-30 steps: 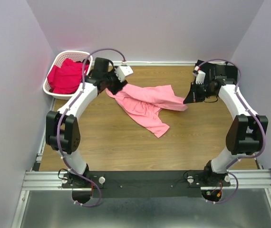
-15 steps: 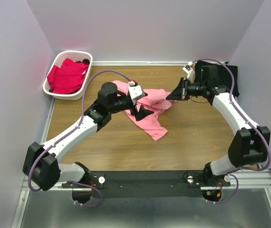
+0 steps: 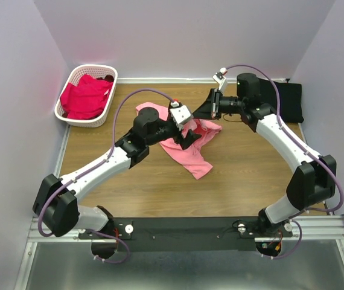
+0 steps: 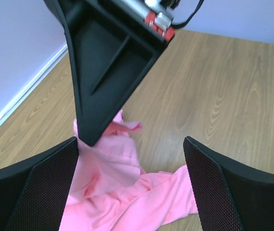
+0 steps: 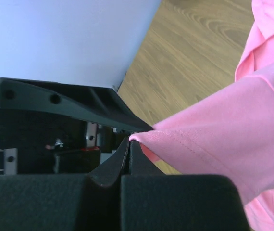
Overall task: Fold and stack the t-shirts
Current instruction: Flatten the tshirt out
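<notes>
A salmon-pink t-shirt point(image 3: 191, 151) lies crumpled on the wooden table's middle. My right gripper point(image 3: 210, 111) is shut on a hem of it and holds that edge up off the table; the right wrist view shows the pinched fold point(image 5: 142, 137) at my closed right gripper point(image 5: 130, 142). My left gripper point(image 3: 187, 134) hovers over the shirt, open, with pink cloth point(image 4: 127, 192) below its wide-apart pads point(image 4: 41, 192) and the held-up cloth between them. Magenta-red t-shirts point(image 3: 86, 96) fill the basket. A black t-shirt point(image 3: 289, 99) lies at the back right.
The white slotted basket point(image 3: 69, 81) stands in the back left corner against the wall. Lilac walls close in the table on three sides. Bare wood point(image 3: 160, 187) stretches between the shirt and the arm bases.
My left arm rose and moved right over the pink shirt, and its gripper opened wide. My right gripper moved left and back, dragging the shirt's edge with it.
</notes>
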Action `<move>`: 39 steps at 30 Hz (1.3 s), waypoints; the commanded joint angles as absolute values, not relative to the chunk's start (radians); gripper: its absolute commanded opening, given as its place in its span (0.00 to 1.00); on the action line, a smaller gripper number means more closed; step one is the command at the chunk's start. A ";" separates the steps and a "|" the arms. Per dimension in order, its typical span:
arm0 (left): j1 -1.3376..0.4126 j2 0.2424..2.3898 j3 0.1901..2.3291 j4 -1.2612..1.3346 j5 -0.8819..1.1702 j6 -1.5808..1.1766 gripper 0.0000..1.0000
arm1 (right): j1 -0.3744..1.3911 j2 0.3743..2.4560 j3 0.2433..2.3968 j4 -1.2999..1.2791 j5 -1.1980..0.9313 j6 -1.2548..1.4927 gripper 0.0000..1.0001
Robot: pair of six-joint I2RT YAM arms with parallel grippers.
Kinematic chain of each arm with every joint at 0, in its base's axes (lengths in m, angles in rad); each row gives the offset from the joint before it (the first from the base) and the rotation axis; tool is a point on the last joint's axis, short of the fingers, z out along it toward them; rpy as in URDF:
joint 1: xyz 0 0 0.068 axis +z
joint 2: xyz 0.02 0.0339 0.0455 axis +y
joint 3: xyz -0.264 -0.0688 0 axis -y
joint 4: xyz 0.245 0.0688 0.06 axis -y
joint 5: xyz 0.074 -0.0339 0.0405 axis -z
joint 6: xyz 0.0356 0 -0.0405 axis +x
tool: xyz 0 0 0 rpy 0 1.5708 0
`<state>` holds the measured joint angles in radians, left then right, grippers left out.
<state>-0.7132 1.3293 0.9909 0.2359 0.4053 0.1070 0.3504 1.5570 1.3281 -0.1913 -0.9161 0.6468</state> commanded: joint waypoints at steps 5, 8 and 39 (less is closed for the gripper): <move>-0.718 1.313 0.994 0.195 0.292 0.144 0.61 | 0.368 1.546 1.401 -0.118 -0.945 0.701 0.01; -0.701 1.299 1.006 0.181 0.288 0.140 0.08 | 0.370 1.539 1.410 -0.107 -0.966 0.709 0.01; -0.074 1.242 1.410 0.038 0.359 0.014 0.00 | 0.144 1.689 1.290 -0.420 -0.747 0.106 0.94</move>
<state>-0.1150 1.2137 1.4662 0.0547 0.3733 0.0254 0.0784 1.6371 1.3346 -0.2966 -0.8646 0.2951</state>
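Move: The t-shirt edge pinched in the right fingertips is about 3 cm ahead of the open left hand and 1 cm to its right, level with it. For the right hand that edge is right at its shut fingers. The shirt's lower end lies some 25 cm below the left hand, 3 cm back and 4 cm right. The basket is about 25 cm ahead of the left hand and 42 cm left, 22 cm lower; the black cloth is some 20 cm ahead of the right hand and 35 cm right, 25 cm lower. The left fingers shut on the t-shirt edge beside the right fingertips, easing slightly forward; only then does the right hand, after rising a little, open wide and let go. Left lifts the pinched shirt, swinging about 23 cm left and as far up, some forward, turning 35 degrees counter-clockwise. The emptied right hand goes right and forward, up first, then down past its starting height. ##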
